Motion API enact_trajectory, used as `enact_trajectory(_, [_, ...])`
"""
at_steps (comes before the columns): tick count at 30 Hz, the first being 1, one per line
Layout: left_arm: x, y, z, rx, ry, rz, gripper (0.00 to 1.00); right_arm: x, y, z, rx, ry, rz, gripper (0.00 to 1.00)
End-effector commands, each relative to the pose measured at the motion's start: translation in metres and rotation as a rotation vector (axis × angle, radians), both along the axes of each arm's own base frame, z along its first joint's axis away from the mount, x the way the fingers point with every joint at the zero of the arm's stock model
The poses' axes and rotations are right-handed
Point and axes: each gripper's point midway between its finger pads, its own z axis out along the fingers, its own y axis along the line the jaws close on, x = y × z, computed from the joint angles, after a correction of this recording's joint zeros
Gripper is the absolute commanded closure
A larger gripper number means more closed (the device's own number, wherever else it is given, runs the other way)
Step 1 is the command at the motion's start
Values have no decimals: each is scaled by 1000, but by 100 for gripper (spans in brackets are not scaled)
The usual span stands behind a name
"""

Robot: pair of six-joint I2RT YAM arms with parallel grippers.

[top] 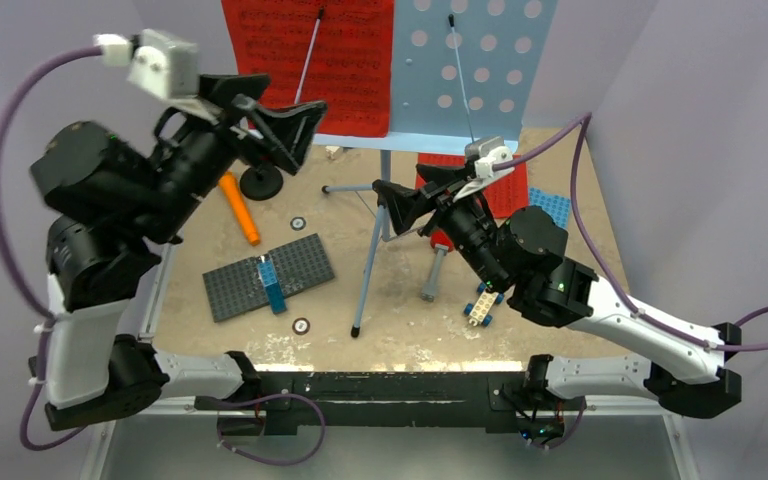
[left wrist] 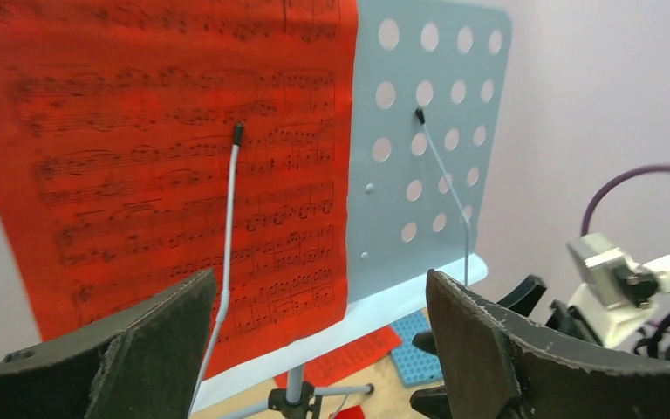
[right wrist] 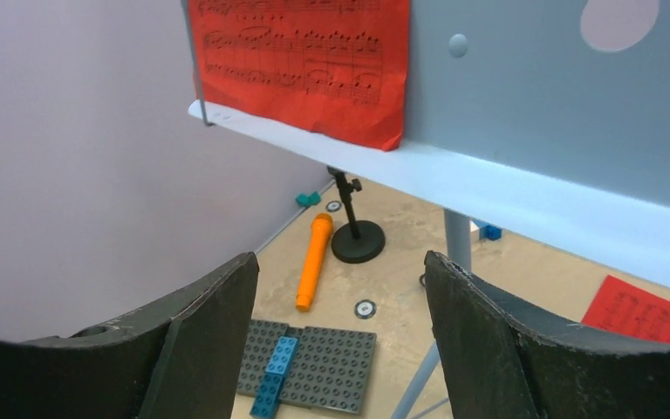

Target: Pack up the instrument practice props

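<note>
The pale-blue perforated music stand (top: 480, 70) rises on its grey tripod (top: 373, 245) at the back of the table. One red sheet-music page (left wrist: 166, 157) rests on its shelf under a wire page holder. Another red page (top: 505, 195) lies on the table behind the tripod. The orange toy microphone (right wrist: 312, 262) lies beside the black round-based mic stand (right wrist: 356, 240). My left gripper (left wrist: 321, 288) is open and empty, raised in front of the red page on the stand. My right gripper (right wrist: 340, 262) is open and empty, raised beside the tripod pole under the shelf.
A grey studded plate (top: 270, 275) with a blue brick strip lies front left. A blue studded plate (top: 550, 207) sits at the right, behind my right arm. A red-headed toy hammer (top: 435, 265) and a small wheeled brick piece (top: 482, 305) lie near the tripod's feet. Walls enclose three sides.
</note>
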Motion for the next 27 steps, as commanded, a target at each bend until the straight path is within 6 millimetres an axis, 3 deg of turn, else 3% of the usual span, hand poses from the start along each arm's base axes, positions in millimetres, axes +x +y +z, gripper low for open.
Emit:
enact_trajectory(1, [20, -10, -22, 117, 71, 29, 9, 10, -17, 31, 27, -11, -112, 26])
enact_trajectory(8, [53, -8, -30, 115, 86, 121, 16, 9, -14, 47, 48, -10, -99, 25])
enact_trajectory(12, [62, -11, -32, 133, 76, 145, 18, 9, -15, 54, 65, -13, -94, 25])
enact_trajectory(19, [80, -9, -30, 172, 46, 226, 31, 9, -22, 64, 75, -35, -116, 25])
enact_trajectory(27, [103, -15, -36, 268, 9, 298, 37, 11, -20, 71, 67, -49, -121, 25])
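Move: The red sheet still on the music stand has its middle about 14 cm ahead of the left hand, 3 cm right and 8 cm up; its wire page clip runs down the front some 14 cm ahead and 2 cm right. The stand's bottom lip is 14 cm ahead, 12 cm right and 6 cm lower; the other clip stands roughly 20 cm right of the first. From the right hand the sheet lies 9 cm ahead, 13 cm left and 22 cm up. The left hand reaches forward about 9 cm towards the red sheet and its page clip, first dropping some 5 cm and edging right, while it turns and rolls about 20 degrees (counter-clockwise, left side up) and its fingers close from nearly wide to about two thirds. The right hand, half-turned left with fingers open, rises some 5 cm near the stand's lower lip towards the sheet. ##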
